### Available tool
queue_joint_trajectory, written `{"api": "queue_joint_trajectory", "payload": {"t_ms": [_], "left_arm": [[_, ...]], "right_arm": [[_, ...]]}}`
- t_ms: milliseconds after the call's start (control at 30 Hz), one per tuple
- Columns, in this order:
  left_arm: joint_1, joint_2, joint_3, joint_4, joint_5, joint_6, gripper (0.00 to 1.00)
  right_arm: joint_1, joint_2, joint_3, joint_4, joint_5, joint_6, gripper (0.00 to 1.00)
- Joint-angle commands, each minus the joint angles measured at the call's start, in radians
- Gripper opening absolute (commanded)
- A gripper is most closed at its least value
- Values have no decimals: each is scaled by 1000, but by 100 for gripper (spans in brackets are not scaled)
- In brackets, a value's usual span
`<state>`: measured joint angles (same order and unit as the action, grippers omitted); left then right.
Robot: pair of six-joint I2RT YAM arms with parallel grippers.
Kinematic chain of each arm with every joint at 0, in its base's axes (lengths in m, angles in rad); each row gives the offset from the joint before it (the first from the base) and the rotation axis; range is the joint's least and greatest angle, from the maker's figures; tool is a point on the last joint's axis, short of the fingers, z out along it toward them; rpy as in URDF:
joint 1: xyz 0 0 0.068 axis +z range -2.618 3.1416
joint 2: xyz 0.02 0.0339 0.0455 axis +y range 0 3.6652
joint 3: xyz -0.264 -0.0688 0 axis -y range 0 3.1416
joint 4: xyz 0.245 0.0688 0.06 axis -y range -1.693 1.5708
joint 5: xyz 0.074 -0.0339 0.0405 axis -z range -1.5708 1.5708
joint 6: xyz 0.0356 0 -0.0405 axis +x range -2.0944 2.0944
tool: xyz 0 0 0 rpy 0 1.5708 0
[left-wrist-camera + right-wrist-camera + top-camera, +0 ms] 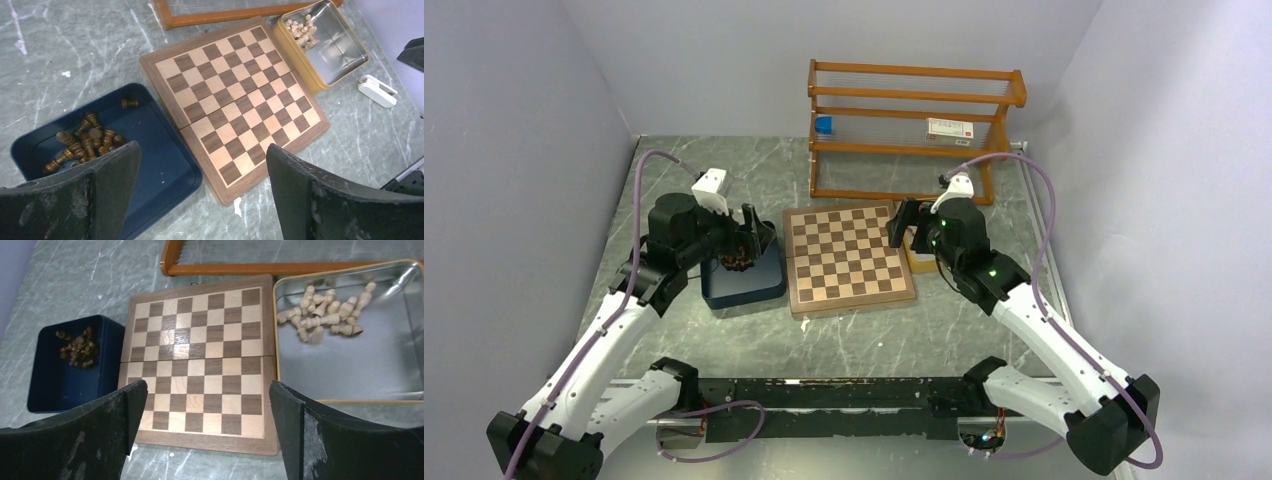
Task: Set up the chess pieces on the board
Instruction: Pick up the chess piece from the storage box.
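The board (848, 258) lies flat mid-table with no pieces on its squares; it also shows in the wrist views (235, 100) (200, 365). Dark brown chess pieces (85, 142) lie heaped in a dark blue tray (195, 175) left of the board. Pale cream chess pieces (322, 312) lie in a shallow tan tray (350, 401) on its right. My left gripper (749, 228) hovers open over the blue tray, nothing between its fingers (202, 150). My right gripper (902, 225) hangs open above the board's right edge beside the tan tray, also holding nothing (207, 385).
A wooden rack (914, 130) stands behind the board, holding a small blue object (824, 125) and a white box (949, 128). A small white object (377, 91) lies on the table right of the tan tray. Grey walls close in both sides.
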<state>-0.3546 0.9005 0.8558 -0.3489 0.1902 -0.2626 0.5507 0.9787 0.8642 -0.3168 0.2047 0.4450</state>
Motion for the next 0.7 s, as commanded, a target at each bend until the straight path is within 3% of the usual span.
{"api": "queue_joint_trajectory", "payload": {"t_ms": [0,133,200,267,367,533,667], "left_arm": [[8,-48,-24,20,-69,34,100],[8,-84,-41,2,-60,63,100],[7,-97,-55,6,-82,60,100],[7,-95,-50,-16,-125,61,100],[6,-78,-44,-39,-146,68,100],[6,-90,-41,-38,-134,86,100],[0,-105,-40,-48,-187,84,100]], "right_arm": [[-7,37,49,-7,101,-85,96],[-16,172,100,-24,199,-128,87],[-29,247,131,-24,222,-149,76],[-54,306,153,-14,233,-167,57],[-108,374,158,21,170,-178,42],[-181,492,163,56,124,-163,32],[-228,567,174,86,99,-160,32]]}}
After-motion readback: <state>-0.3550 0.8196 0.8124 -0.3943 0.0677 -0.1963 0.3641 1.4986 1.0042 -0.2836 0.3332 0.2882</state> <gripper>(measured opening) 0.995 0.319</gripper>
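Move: The light chess pieces lie in the far part of the yellow-rimmed storage box, about 20 cm ahead of the right hand, 9 cm to its right and 21 cm below. That box's middle is some 13 cm ahead and 12 cm right; the chessboard's middle is roughly 12 cm ahead and 9 cm left. The brown pieces in the dark box lie some 12 cm ahead of the left hand, 8 cm left and 21 cm below. Down, forward and to the right, the right hand swoops from beside the chessboard towards the light pieces in the storage box, dropping about 11 cm while reaching some 9 cm out. Its wrist rolls its left side down and tips the fingers steeper as they narrow from wide open to about a third, still empty. The left hand, wide open, drifts about 3 cm left towards the brown pieces. ##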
